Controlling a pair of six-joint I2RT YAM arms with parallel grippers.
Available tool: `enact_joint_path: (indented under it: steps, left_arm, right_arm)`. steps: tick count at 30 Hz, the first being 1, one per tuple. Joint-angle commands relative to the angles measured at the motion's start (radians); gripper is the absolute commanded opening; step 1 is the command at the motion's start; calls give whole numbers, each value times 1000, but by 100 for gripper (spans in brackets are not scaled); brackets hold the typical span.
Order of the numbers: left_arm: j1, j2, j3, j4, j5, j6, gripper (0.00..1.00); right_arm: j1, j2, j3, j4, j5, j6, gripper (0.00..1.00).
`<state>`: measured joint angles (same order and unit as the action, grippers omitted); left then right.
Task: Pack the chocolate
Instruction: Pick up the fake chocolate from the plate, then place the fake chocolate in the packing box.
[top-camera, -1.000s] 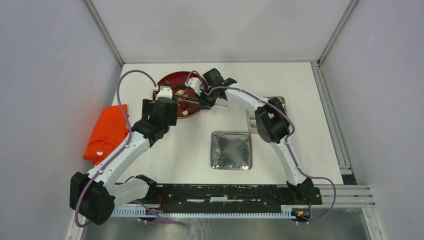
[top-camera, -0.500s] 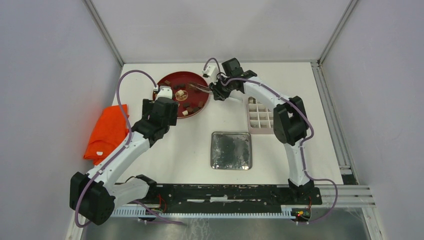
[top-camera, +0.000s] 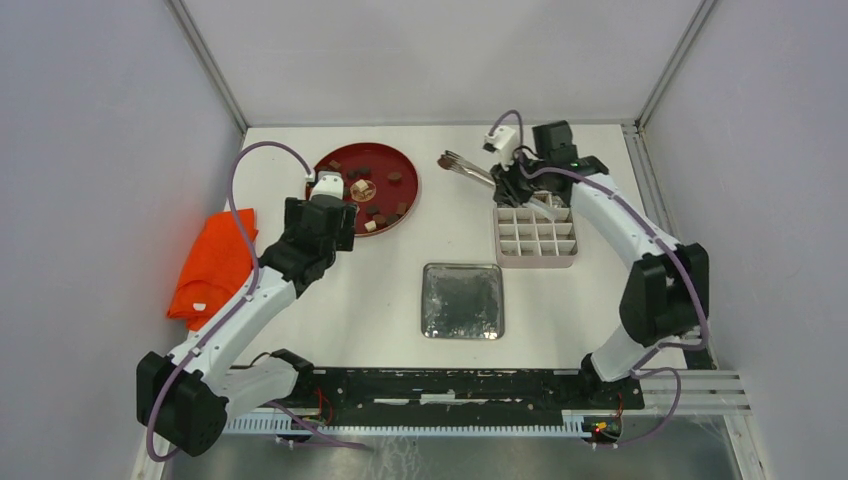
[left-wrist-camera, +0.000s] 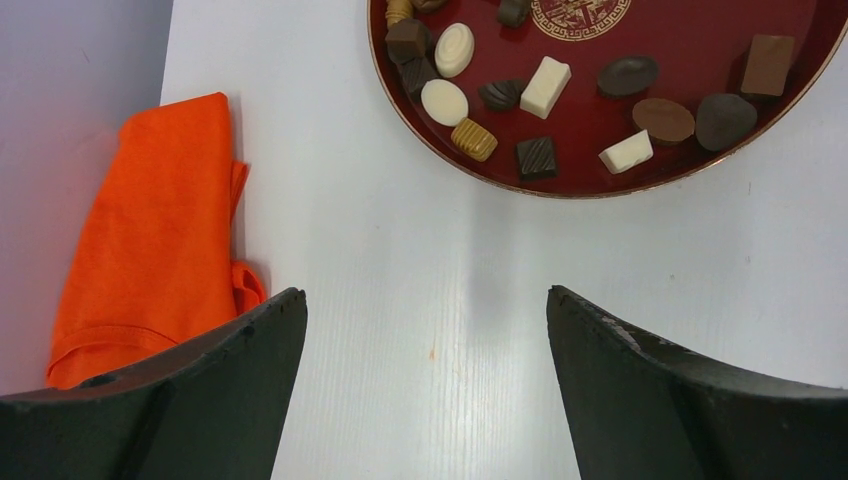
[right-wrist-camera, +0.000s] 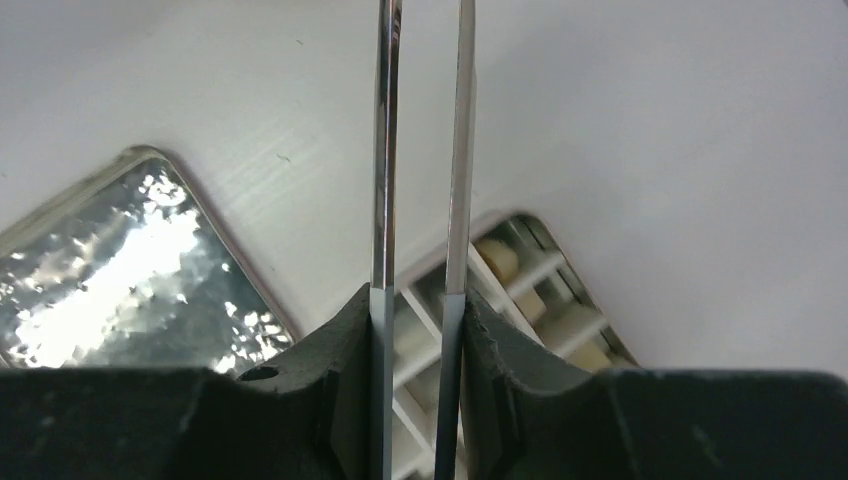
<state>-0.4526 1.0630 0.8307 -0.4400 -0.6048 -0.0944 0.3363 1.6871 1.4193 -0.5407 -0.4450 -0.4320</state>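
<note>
Several pieces of chocolate (left-wrist-camera: 545, 86), dark, light brown and cream-white, lie on the round dark-red plate (left-wrist-camera: 700, 150), which sits at the back left of the table (top-camera: 362, 160). My left gripper (left-wrist-camera: 425, 310) is open and empty, high over bare table just short of the plate's near rim (top-camera: 330, 202). My right gripper (top-camera: 513, 186) is shut on metal tongs (top-camera: 468, 167), above the far-left corner of the pinkish grid box (top-camera: 535, 236). In the right wrist view the two tong arms (right-wrist-camera: 385, 150) run out of frame. Cream pieces (right-wrist-camera: 497, 256) lie in the box's cells (right-wrist-camera: 520, 275).
A silver hammered lid (top-camera: 462, 300) lies flat in the middle of the table, also visible below my right gripper (right-wrist-camera: 120, 270). An orange cloth (top-camera: 212, 265) is bunched at the left edge, close to my left finger (left-wrist-camera: 150, 230). Walls enclose three sides of the table.
My right arm has swung right with the tongs, from over the red plate to over the grid box. The left arm has stayed put with its jaws wide.
</note>
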Motion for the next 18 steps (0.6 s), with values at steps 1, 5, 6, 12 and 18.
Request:
enact_joint_path:
  steps: [1,5,6,12,18]
  left_arm:
    - [7,-24,15,20,27,20,94]
    - [8,-36,12,18,39,16,94]
    - [7,-40,10,18,41,17,94]
    - [7,-53,8,17,53,13,94]
    - [8,-55,5,15,55,12,94]
  right_arm:
    - [-117,-158,-127,27,-11,-28,0]
    - [-264,-259,-258,37,-4,-48,0]
    - [-301,-277,-278,35,-4,-62,0]
    - [-517,-302,-349,10,-10,-140,0]
    - [-631,-285,-361,-32,-22,-207,0]
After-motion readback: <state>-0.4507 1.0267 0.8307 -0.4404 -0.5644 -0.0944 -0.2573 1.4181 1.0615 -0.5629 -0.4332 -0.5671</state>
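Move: The tongs gripped in the right hand reach forward-left from it, a brown chocolate at their tips. The middle of the compartment box lies about 9 cm back and 9 cm to the right of that hand, some 15 cm lower. The red plate is roughly 36 cm to its left and 2 cm farther out, the metal tray about 27 cm back and 10 cm left. From the idle left hand the box is some 53 cm right and 3 cm back. Keeping its grip on the tong handle, with the chocolate still at the tips, the right hand sweeps fast to the right, away from the plate and past the far side of the box, about 24 cm in all. It turns clockwise some 30 degrees on the way, bringing the tong tips round to the box's far right corner. ##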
